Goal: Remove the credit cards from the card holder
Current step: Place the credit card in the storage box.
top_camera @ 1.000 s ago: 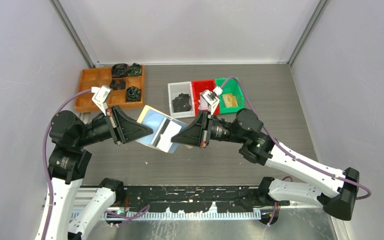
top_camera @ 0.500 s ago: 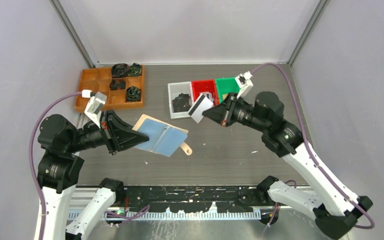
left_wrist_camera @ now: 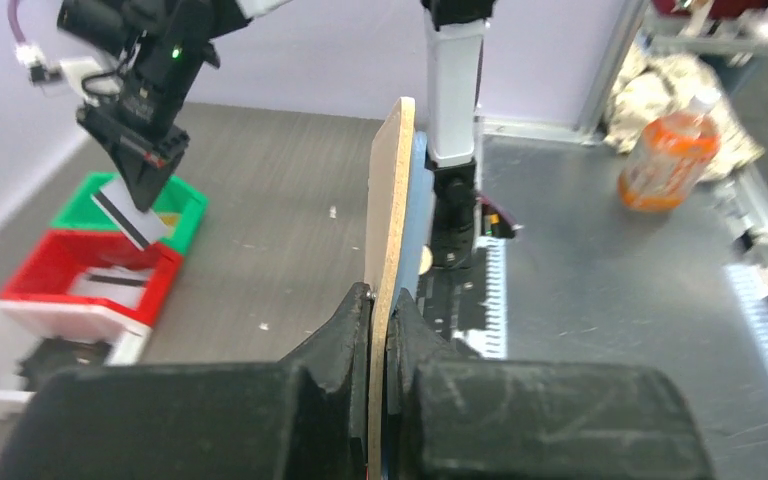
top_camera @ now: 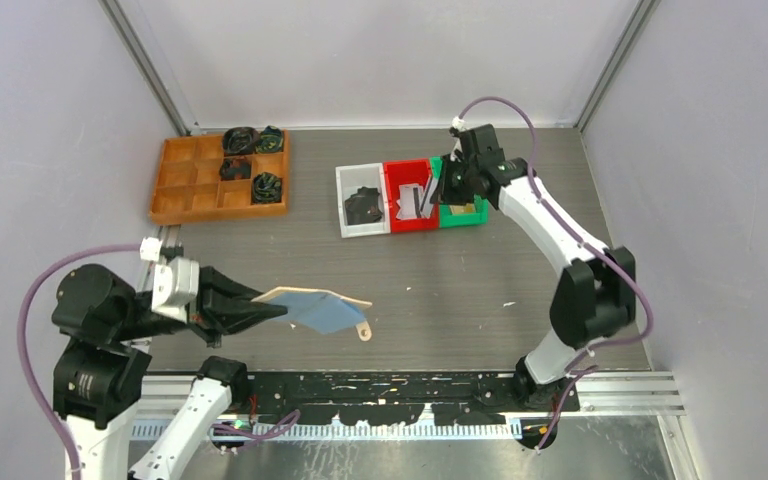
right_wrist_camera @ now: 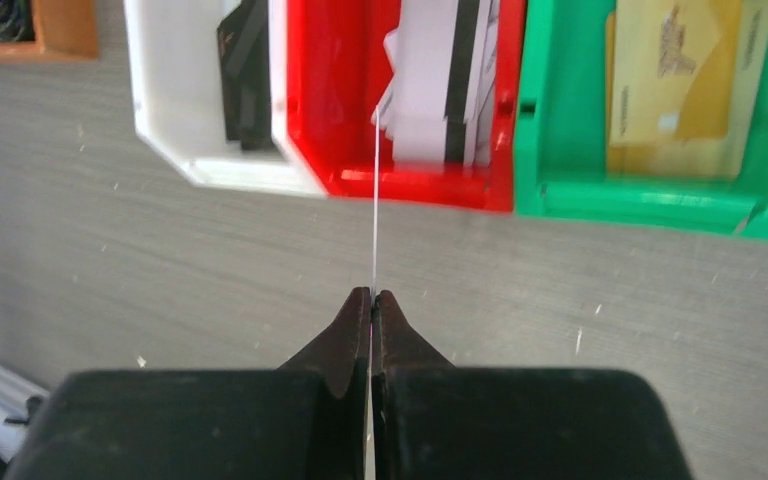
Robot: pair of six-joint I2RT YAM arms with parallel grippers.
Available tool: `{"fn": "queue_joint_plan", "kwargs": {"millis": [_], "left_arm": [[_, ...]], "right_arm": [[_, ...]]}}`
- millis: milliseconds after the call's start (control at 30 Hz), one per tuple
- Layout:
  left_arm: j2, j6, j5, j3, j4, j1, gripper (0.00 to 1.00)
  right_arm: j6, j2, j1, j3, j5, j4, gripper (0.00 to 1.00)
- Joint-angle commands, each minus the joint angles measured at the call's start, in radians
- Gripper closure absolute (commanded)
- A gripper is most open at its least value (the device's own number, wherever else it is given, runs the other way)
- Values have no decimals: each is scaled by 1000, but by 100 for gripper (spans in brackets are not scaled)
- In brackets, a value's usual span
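The card holder [top_camera: 320, 308], tan outside and pale blue inside, hangs open above the near left of the table. My left gripper [top_camera: 278, 310] is shut on its edge. In the left wrist view the card holder [left_wrist_camera: 390, 200] stands edge-on between the fingers of the left gripper [left_wrist_camera: 380, 300]. My right gripper [top_camera: 438, 192] is far off over the red bin [top_camera: 400, 225]. It is shut on a white credit card with a black stripe [left_wrist_camera: 128, 215]. From the right wrist that credit card [right_wrist_camera: 375, 200] shows as a thin white edge rising from the right gripper [right_wrist_camera: 372, 295]. More cards [right_wrist_camera: 440, 90] lie in the red bin [right_wrist_camera: 310, 90].
A white bin [top_camera: 343, 200] with black cards [top_camera: 363, 205] sits left of the red one. To its right, a green bin [top_camera: 465, 215] holds gold cards. An orange compartment tray [top_camera: 185, 190] stands at the back left. An orange bottle [left_wrist_camera: 670, 160] lies off the table.
My right arm swung away from the card holder and carried the striped card to the red bin. My left arm drew the card holder back toward the near left.
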Motion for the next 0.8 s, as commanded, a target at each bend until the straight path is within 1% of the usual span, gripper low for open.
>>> {"fn": "queue_joint_plan", "kwargs": {"millis": [0, 100, 233, 400, 467, 567, 700, 733, 767], "left_arm": [[-45, 320, -11, -4, -24, 2, 100], [-76, 464, -40, -25, -43, 2, 99], [-104, 560, -81, -55, -40, 2, 99], [-119, 600, -88, -81, -41, 2, 99], [-131, 633, -95, -97, -31, 2, 97], [-156, 636, -116, -126, 17, 2, 95], [-171, 602, -117, -143, 87, 2, 94], [-176, 584, -117, -156, 121, 2, 92], [-186, 577, -117, -171, 152, 2, 91]], "right_arm": [[-115, 139, -7, 206, 16, -55, 99], [-137, 238, -11, 301, 7, -95, 99], [-144, 313, -15, 368, -1, -107, 99], [-161, 378, -21, 451, -5, -129, 99], [-164, 410, -21, 487, -12, -148, 99], [-167, 460, -22, 532, -46, -165, 99], [-149, 504, -21, 564, -135, -173, 99], [-141, 512, -20, 561, -152, -171, 98], [-133, 519, -20, 558, -155, -169, 94]]}}
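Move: The white credit card is already pinched in the right hand, and the storage box's red compartment it is bound for has its middle about 17 cm ahead of that hand, 2 cm to the left and some 16 cm below. At about the same distance ahead and depth, the green compartment lies some 9 cm to the hand's right and the white one 14 cm to its left. From the left hand, the red compartment is roughly 50 cm ahead, 17 cm right and 39 cm down. The white card, kept pinched, is carried forward about 9 cm by the right hand towards the red compartment, sinking nearly 5 cm and drifting 3 cm left, quick at first and then slowing, with only a slight turn. Meanwhile the card holder stays between the left fingers as that hand sinks about 3 cm and rolls some 35 degrees, far side rising, its squeeze easing late. ##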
